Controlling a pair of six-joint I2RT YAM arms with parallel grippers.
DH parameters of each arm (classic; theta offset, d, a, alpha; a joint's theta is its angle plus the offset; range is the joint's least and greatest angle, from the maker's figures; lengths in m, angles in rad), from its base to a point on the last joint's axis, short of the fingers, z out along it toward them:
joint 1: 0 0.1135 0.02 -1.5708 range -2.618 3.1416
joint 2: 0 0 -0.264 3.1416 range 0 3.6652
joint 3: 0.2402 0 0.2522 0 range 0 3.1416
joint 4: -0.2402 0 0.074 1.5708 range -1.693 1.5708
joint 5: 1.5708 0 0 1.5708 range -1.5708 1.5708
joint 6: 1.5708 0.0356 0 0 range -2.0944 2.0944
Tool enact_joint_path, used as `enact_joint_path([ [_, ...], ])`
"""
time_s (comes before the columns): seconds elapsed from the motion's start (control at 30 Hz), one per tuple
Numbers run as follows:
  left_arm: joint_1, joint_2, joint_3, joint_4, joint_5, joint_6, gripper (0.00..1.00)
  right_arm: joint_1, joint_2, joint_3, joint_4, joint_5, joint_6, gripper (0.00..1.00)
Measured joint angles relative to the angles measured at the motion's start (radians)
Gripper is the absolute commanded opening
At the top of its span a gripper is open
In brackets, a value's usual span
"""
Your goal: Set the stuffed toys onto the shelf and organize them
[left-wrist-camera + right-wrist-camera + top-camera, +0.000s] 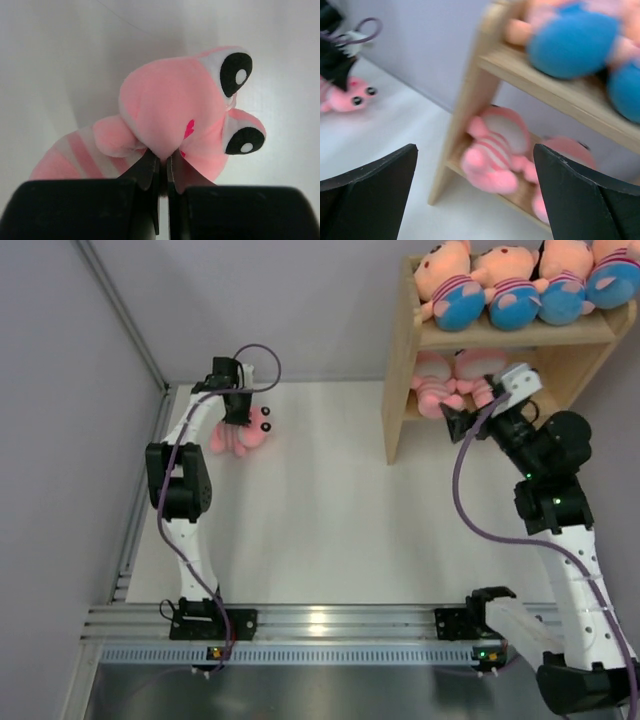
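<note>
A pink plush toy with big black eyes is held over the white table at the far left. My left gripper is shut on it; the left wrist view shows the toy pinched between my fingertips. The wooden shelf stands at the far right. Several peach-faced toys with blue bottoms line its top tier. Two pink toys lie on the lower tier, also in the right wrist view. My right gripper is open and empty in front of the lower tier.
A grey wall runs along the back and left. A metal rail crosses the near edge by the arm bases. White table lies between the pink toy and the shelf.
</note>
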Motion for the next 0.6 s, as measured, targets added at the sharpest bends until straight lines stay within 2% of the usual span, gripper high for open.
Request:
enact_joint_path([
  [0.17, -0.01, -0.275, -0.206, -0.018, 0.156, -0.271, 0.0, 0.439, 0.095, 0.001, 0.039, 0.057, -0.171, 0.99],
  [0.33, -0.011, -0.53, -0.371, -0.019, 0.234, -0.492, 0.0, 0.819, 0.394, -0.017, 0.192, 0.175, -0.38, 0.99],
  [0.43, -0.006, -0.604, -0.426, -0.031, 0.268, -0.586, 0.0, 0.974, 0.589, -0.033, 0.303, 0.206, -0.497, 0.99],
  [0.6, 0.001, -0.628, -0.459, -0.044, 0.309, -0.683, 0.0, 1.087, 0.846, 0.057, 0.39, 0.238, -0.655, 0.99],
])
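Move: The left fingers already pinch the pink toy by the neck, low over the table, its middle some 2 cm below them; the meeting spot lies roughly 15 cm back, 10 right and 12 up. From the open, empty right hand that toy is about 21 cm ahead, 52 left and 35 below. The two pink toys on the lower shelf are around 19 cm ahead of the right hand and 16 lower, one 4 cm left, the other 6 cm right. Keeping its pinch on the toy's neck, the left hand draws it back about 14 cm, up some 12 and 7 to the right, rolling so its left side drops. The open right hand sweeps fast from the shelf, some 40 cm left and 22 down, easing back a little, and turns about 50 degrees counter-clockwise while rolling left side down, towards the held toy. ##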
